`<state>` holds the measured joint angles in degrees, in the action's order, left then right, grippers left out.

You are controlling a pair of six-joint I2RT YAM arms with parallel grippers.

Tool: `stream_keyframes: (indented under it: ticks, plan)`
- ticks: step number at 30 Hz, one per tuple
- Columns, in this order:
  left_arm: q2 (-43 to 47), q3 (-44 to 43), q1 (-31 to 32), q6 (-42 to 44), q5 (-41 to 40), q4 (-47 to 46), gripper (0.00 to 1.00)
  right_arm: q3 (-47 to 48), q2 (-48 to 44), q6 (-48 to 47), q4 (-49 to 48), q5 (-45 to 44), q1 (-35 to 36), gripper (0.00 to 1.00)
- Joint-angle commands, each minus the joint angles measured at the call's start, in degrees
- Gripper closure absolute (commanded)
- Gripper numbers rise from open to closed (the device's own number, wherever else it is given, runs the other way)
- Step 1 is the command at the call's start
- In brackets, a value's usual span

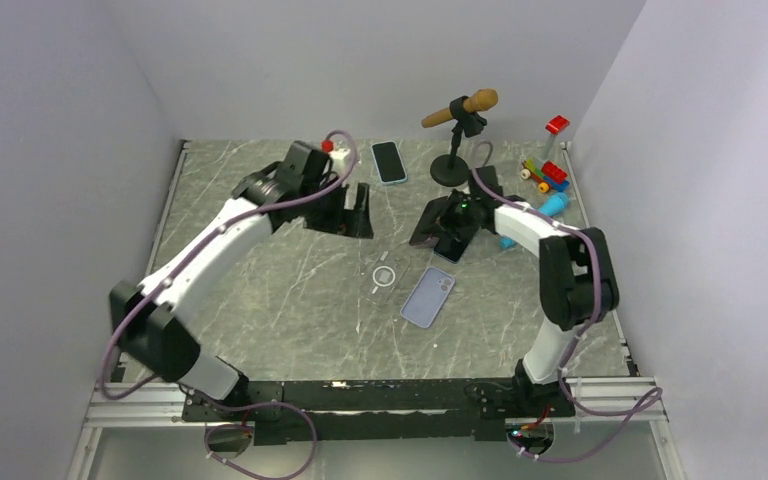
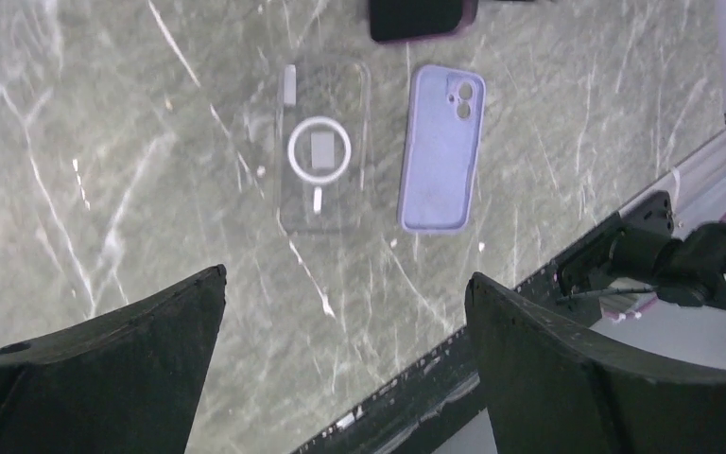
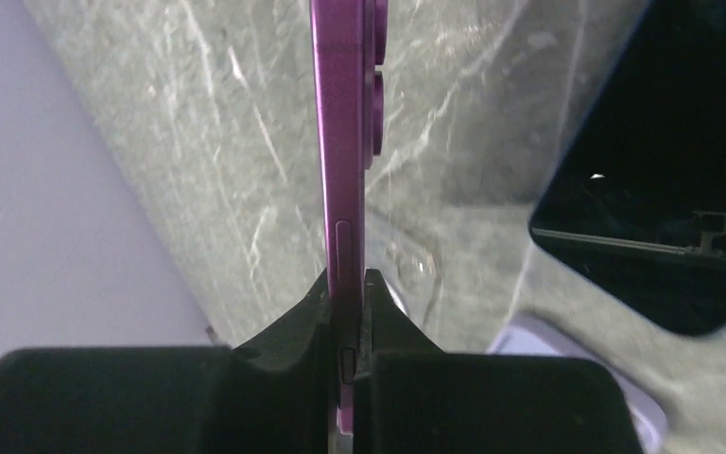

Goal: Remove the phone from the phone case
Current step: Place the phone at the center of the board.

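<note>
My right gripper (image 3: pixel 345 284) (image 1: pixel 445 235) is shut on a magenta phone (image 3: pixel 343 142), which I see edge-on with its camera bumps facing right. The phone is bare and held above the table. A clear phone case (image 2: pixel 321 147) (image 1: pixel 385 275) with a white ring lies empty and flat at mid-table. Just to its right lies a lavender phone case (image 2: pixel 441 151) (image 1: pixel 428 297). My left gripper (image 2: pixel 345 279) (image 1: pixel 355 215) hangs open above the table, back from both cases, with nothing between its fingers.
A second phone's dark screen (image 3: pixel 662 189) sits close to the right of the held phone. A phone in a blue case (image 1: pixel 389 162) lies at the back. A microphone on a stand (image 1: pixel 458 120) and several toy blocks (image 1: pixel 550 172) stand at the back right.
</note>
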<state>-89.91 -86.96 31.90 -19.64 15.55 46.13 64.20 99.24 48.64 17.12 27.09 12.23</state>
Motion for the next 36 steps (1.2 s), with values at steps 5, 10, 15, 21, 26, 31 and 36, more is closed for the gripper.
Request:
stream_keyframes:
  ticks: [5, 10, 15, 21, 26, 31, 36]
  plan:
    - [22.1, 18.3, 0.5, -9.3, -3.5, -0.4, 0.01, 2.8, 6.8, 10.4, -14.7, -15.7, 6.1, 0.97]
    - [30.9, 22.2, 0.5, -11.3, -5.3, 0.5, 0.01, 2.9, 11.0, 9.2, -17.7, -18.4, 6.4, 0.97]
    - [34.9, 24.9, 0.5, -13.1, -5.1, 0.4, 0.01, 4.6, 15.1, 8.0, -17.7, -17.3, 5.4, 0.93]
    - [35.1, 24.1, 0.5, -11.9, -5.1, 1.3, 0.01, 5.9, 16.7, 6.7, -14.1, -16.9, 5.1, 0.81]
    - [34.0, 23.6, 0.5, -11.5, -4.4, -0.1, 0.01, 0.6, 11.9, 6.1, -12.2, -20.4, 5.1, 0.63]
    - [33.1, 24.4, 0.5, -12.8, -2.8, -2.8, 0.01, 2.0, 10.2, 0.4, -6.1, -21.2, 5.2, 0.40]
    - [32.0, 25.6, 0.5, -16.1, -3.4, -4.8, 0.00, 1.9, 3.9, -5.7, 1.8, -23.9, 5.2, 0.25]
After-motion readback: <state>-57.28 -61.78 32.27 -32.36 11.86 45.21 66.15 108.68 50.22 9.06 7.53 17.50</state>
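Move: The right hand already holds the purple-edged phone, tilted. Its landing spot, bare board, lies about 7 cm ahead, 7 cm left and 8 cm below that hand. The blue-edged phone lies 2 cm ahead and 4 cm right of the right hand, the lilac case some 13 cm back and 4 cm left, and the clear case 8 cm back and 16 cm left. From the left hand the landing spot is about 13 cm ahead, 23 cm right and 21 cm down. Forward and down by about 6 cm each, with an early shift left, the right hand brings the purple-edged phone onto the board while turning some 10 degrees clockwise. Its fingers then open wide and let go as it edges back and right towards the blue-edged phone. Meanwhile the empty, open left hand draws back some 10 cm and left, away from the clear case. ##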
